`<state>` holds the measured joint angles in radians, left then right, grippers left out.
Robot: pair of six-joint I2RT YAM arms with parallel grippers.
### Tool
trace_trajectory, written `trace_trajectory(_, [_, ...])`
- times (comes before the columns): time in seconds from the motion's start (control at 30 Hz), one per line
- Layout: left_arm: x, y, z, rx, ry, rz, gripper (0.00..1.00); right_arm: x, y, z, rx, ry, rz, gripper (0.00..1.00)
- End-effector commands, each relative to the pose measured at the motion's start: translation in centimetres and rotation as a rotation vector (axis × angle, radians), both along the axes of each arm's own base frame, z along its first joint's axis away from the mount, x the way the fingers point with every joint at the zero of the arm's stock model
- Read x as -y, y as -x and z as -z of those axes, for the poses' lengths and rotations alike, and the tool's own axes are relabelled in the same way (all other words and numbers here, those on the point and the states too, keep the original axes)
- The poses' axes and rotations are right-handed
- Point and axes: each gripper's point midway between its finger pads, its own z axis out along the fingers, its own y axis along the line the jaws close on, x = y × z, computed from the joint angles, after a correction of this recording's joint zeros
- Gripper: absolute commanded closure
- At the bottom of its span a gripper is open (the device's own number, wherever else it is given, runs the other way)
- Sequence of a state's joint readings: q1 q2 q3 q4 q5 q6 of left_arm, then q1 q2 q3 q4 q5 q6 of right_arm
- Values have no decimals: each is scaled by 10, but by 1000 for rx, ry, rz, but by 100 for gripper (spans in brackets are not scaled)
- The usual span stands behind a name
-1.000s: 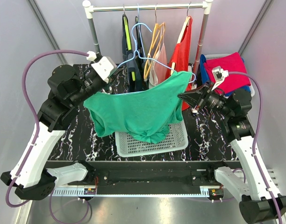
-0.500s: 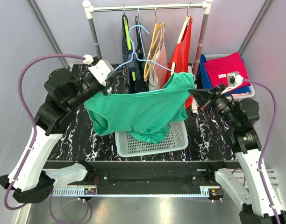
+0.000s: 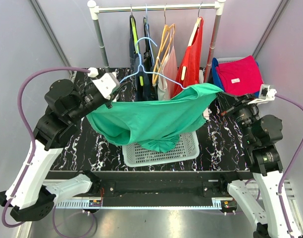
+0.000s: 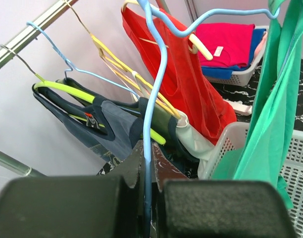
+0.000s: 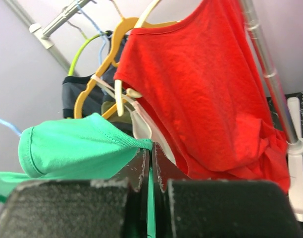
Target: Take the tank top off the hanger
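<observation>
The green tank top [image 3: 151,116] hangs stretched between both arms above the basket. My left gripper [image 3: 114,91] is shut on the light blue wire hanger [image 3: 141,69]; in the left wrist view the wire [image 4: 150,99] runs up from between the jaws of that gripper [image 4: 149,163], with the tank top [image 4: 270,124] draped at the right. My right gripper [image 3: 225,99] is shut on the top's right shoulder edge and holds it out to the right of the hanger's arm. In the right wrist view green cloth [image 5: 77,153] is pinched between the jaws of the right gripper [image 5: 151,158].
A white mesh basket [image 3: 188,146] sits on the black marble table under the top. Behind it, the clothes rail [image 3: 156,7] carries a red garment [image 3: 193,54], dark garments and a yellow hanger. A bin of folded pink and blue clothes [image 3: 240,74] stands at the back right.
The right gripper shut on the top's right shoulder and pulled it rightward, off the hanger's right end. The cloth now stretches wider. The left arm shifted slightly left with the hanger.
</observation>
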<state>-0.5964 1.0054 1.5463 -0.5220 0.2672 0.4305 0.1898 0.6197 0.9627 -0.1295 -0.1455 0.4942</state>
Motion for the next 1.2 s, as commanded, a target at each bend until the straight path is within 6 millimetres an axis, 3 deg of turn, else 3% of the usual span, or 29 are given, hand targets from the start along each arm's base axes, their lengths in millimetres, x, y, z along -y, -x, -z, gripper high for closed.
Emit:
trace_trajectory(0.0, [-1, 18, -18, 72, 10, 58, 100, 24, 0, -18, 22, -37, 137, 100])
trace_trajectory(0.13, [1, 36, -15, 69, -37, 132, 100, 50, -1, -15, 6, -50, 275, 100])
trace_trajectory(0.23, [0, 41, -14, 81, -51, 148, 100, 49, 0, -19, 13, -51, 270, 100])
trace_trajectory(0.4, [-1, 40, -19, 87, -43, 142, 100, 44, -4, -10, -14, -49, 246, 100])
trace_trajectory(0.5, [-5, 36, -32, 115, -14, 102, 100, 49, -1, -6, -21, -53, 273, 100])
trace_trajectory(0.67, [-15, 27, -70, 165, 117, 11, 100, 59, 5, 16, -84, -27, 319, 100])
trace_trajectory(0.8, [-8, 23, -92, 141, 216, 26, 100, 40, 8, 28, -99, -22, 212, 100])
trace_trajectory(1.07, [24, -1, -93, -11, 351, 87, 100, -30, 22, 5, 20, 23, -198, 98])
trace_trajectory(1.13, [36, -12, -94, -49, 378, 103, 100, -36, 23, 0, 30, 21, -238, 98])
trace_trajectory(1.17, [39, -10, -104, -59, 411, 119, 100, -39, 24, -1, 33, 24, -255, 98])
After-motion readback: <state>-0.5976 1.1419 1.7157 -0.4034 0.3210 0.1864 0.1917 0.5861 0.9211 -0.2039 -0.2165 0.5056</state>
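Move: The left hand still pinches the blue hanger and the right hand the green tank top's right strap. The hanger's right end, still tucked in the strap, lies about 31 cm right of the left hand, level and abreast; from the right hand it is some 11 cm left and 2 cm ahead. From the right hand, the red tank top hangs roughly 20 cm ahead and 12 cm left, slightly lower. The basket lies 28 cm to that hand's left, 2 cm back and about 38 cm below. Still pinching the strap, the right hand draws it about 4 cm farther right, turning some 10 degrees clockwise, then sinks about 3 cm in all and swings back left about 5 cm. The left hand keeps its pinch on the hanger, easing back nearly 3 cm, then lifting it about 7 cm with a forward, rightward finish and a roll, its left side dropping. ##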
